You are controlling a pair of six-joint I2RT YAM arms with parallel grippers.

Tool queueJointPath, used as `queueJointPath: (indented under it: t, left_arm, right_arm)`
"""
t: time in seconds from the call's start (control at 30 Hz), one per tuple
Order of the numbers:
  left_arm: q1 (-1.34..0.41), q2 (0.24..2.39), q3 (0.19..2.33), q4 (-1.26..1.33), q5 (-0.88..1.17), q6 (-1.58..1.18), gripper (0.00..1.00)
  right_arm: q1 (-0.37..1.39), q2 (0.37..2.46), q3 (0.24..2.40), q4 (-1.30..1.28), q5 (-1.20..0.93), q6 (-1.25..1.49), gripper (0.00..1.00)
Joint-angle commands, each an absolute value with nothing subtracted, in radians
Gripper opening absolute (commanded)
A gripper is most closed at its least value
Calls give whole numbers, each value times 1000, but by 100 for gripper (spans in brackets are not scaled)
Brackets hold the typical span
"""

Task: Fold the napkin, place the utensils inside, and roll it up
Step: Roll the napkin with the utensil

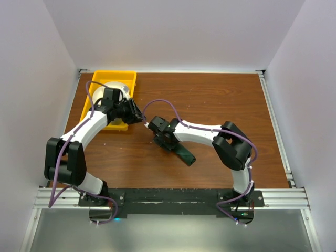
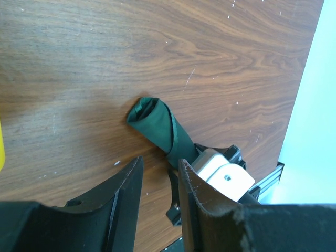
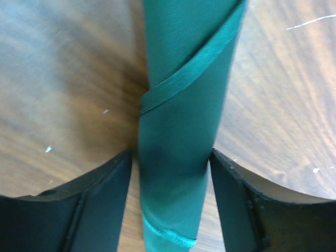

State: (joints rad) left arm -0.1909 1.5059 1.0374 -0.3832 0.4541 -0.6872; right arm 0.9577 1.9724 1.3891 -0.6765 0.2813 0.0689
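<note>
The napkin (image 1: 185, 154) lies on the wooden table as a tight dark green roll, its open end showing in the left wrist view (image 2: 157, 123). My right gripper (image 1: 169, 145) straddles the roll (image 3: 178, 131). Its black fingers (image 3: 100, 194) stand on either side, a thin gap at each, so it is open. My left gripper (image 1: 137, 116) hovers to the upper left of the roll, beside the tray. Its jaws (image 2: 160, 165) are open with bare wood between them. No utensils show in any view.
A yellow tray (image 1: 128, 79) holding a white plate (image 1: 118, 88) sits at the table's far left corner, under the left arm. White walls close in three sides. A metal rail (image 1: 283, 197) runs along the near edge.
</note>
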Motion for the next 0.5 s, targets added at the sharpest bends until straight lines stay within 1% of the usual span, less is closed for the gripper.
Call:
queueJointPath:
  t: [0.0,0.2,0.3,0.33,0.47]
  left_arm:
    - [-189,1480,1048,-365,491,-673,38]
    - [-189,1480,1049,-365,495,-670,37]
    - [-189,1480,1052,-365,499,-667,37]
    - [-189,1480,1054,-365,499,-664,37]
    - [-189,1493,1065,-365,512,-660,37]
  right_arm:
    - [959,1997,1411,-643,380,89,59]
    - [960,2019,1414,-638,394,92,41]
    - [957,2017,1420,-640,361,94,12]
    - [956,2013,1425,-640,324,95,0]
    - [928,1994,1457,-653,151,123,0]
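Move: The rolled napkin already runs between the right gripper's open fingers. Its middle is about 2 cm back and 3 cm right of that hand, 1 cm lower. Its far end is roughly 4 cm ahead and 4 cm left, its near end some 8 cm back and 10 cm right. The yellow tray's middle lies about 18 cm ahead and 22 cm left. From the left hand, the roll's middle is 6 cm back, 14 cm right and 11 cm below. Close the right gripper from about two-thirds open to nearly shut, pinching the napkin roll across its width from both sides. As the fingers close, ease the hand forward along the roll's side of the table by only about 1 cm, keeping it low and pointing down with almost no turn. ##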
